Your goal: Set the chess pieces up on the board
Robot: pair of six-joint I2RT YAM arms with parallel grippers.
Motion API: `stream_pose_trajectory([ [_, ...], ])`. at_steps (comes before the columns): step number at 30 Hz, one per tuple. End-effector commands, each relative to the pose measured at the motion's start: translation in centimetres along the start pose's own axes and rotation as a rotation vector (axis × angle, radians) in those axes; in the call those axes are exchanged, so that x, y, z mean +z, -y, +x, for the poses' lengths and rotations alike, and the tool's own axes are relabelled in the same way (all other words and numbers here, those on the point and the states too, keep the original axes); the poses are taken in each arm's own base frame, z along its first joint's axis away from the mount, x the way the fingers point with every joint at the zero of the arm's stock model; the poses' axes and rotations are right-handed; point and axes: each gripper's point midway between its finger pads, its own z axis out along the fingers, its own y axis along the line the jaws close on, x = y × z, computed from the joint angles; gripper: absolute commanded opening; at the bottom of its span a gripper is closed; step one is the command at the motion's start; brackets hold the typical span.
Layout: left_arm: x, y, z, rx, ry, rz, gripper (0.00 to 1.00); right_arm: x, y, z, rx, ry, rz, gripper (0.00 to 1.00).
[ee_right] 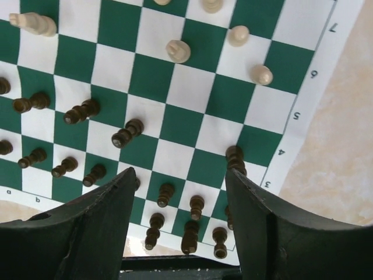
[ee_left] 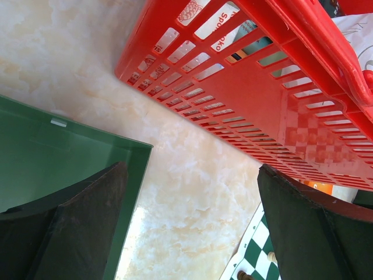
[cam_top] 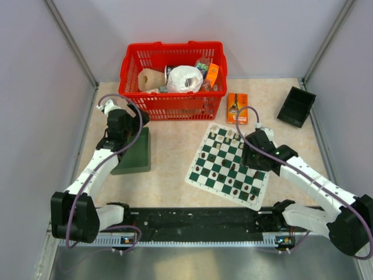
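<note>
The green and white checked board (cam_top: pixel 217 156) lies right of centre, turned at an angle. Dark chess pieces (ee_right: pixel 127 133) stand in rows along its near side, and cream pieces (ee_right: pixel 178 51) stand toward the far side. My right gripper (ee_right: pixel 179 172) hovers open over the dark rows with nothing between its fingers. A dark pawn (ee_right: pixel 235 156) stands just at its right fingertip. In the top view the right gripper (cam_top: pixel 247 157) is above the board's right half. My left gripper (ee_left: pixel 192 169) hangs open over bare table, away from the board (ee_left: pixel 256 256).
A red basket (cam_top: pixel 173 73) full of odds and ends stands at the back, close to the left gripper (cam_top: pixel 139 115). A dark green tray (cam_top: pixel 135 153) lies on the left. An orange box (cam_top: pixel 236 108) sits behind the board, and a black tray (cam_top: pixel 296 106) at the back right.
</note>
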Motion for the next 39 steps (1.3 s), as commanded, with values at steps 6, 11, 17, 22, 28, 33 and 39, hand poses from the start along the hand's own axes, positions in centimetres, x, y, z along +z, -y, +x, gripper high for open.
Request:
stream_pose_trajectory([
  [6, 0.1, 0.9, -1.3, -0.001, 0.044, 0.036, 0.99, 0.4, -5.0, -3.0, -0.051, 0.041, -0.186, 0.58],
  [11, 0.2, 1.0, -1.4, 0.003, 0.044, 0.035, 0.99, 1.6, -6.1, -2.4, -0.080, -0.015, -0.203, 0.55],
  [17, 0.2, 0.9, -1.5, 0.007, 0.049, 0.032, 0.99, 2.9, -6.6, -2.0, -0.101, -0.042, -0.204, 0.50],
  [22, 0.3, 0.9, -1.5, 0.009, 0.047, 0.028, 0.99, 3.5, -6.9, -1.6, -0.116, -0.068, -0.209, 0.47],
  [28, 0.4, 0.8, -1.3, 0.009, 0.042, 0.025, 0.99, 4.3, -7.1, -0.9, -0.129, -0.096, -0.208, 0.41],
  [33, 0.5, 0.6, -1.2, 0.007, 0.039, 0.018, 0.99, 4.6, -6.9, -0.8, -0.129, -0.091, -0.201, 0.38],
  [39, 0.4, 0.6, -1.2, 0.007, 0.039, 0.020, 0.99, 5.0, -6.9, -0.4, -0.142, -0.103, -0.194, 0.35],
])
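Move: The right hand's empty, half-open fingers go for a dark chess piece about 6 cm to their left, 1 cm ahead and some 8 cm below. At about the same level, a second dark piece stands 4 cm left of that one and 2 cm farther out, a light piece 3 cm right of it and 6 cm farther out, and a third dark piece 8 cm to its right and 3 cm nearer. From the idle left hand the target lies roughly 33 cm right, 16 cm back and 17 cm below. The right hand swings about 6 cm to its left over the board towards the dark chess piece, easing forward some 3 cm on the way, and once under way sinks about 4 cm, steeply in the second half with hardly any sideways travel, before it levels off. Meanwhile the wrist turns a little over 10 degrees counter-clockwise and the fingers narrow steadily to roughly half their gap, ending open just above the dark piece's head with no grip on it to be seen. ##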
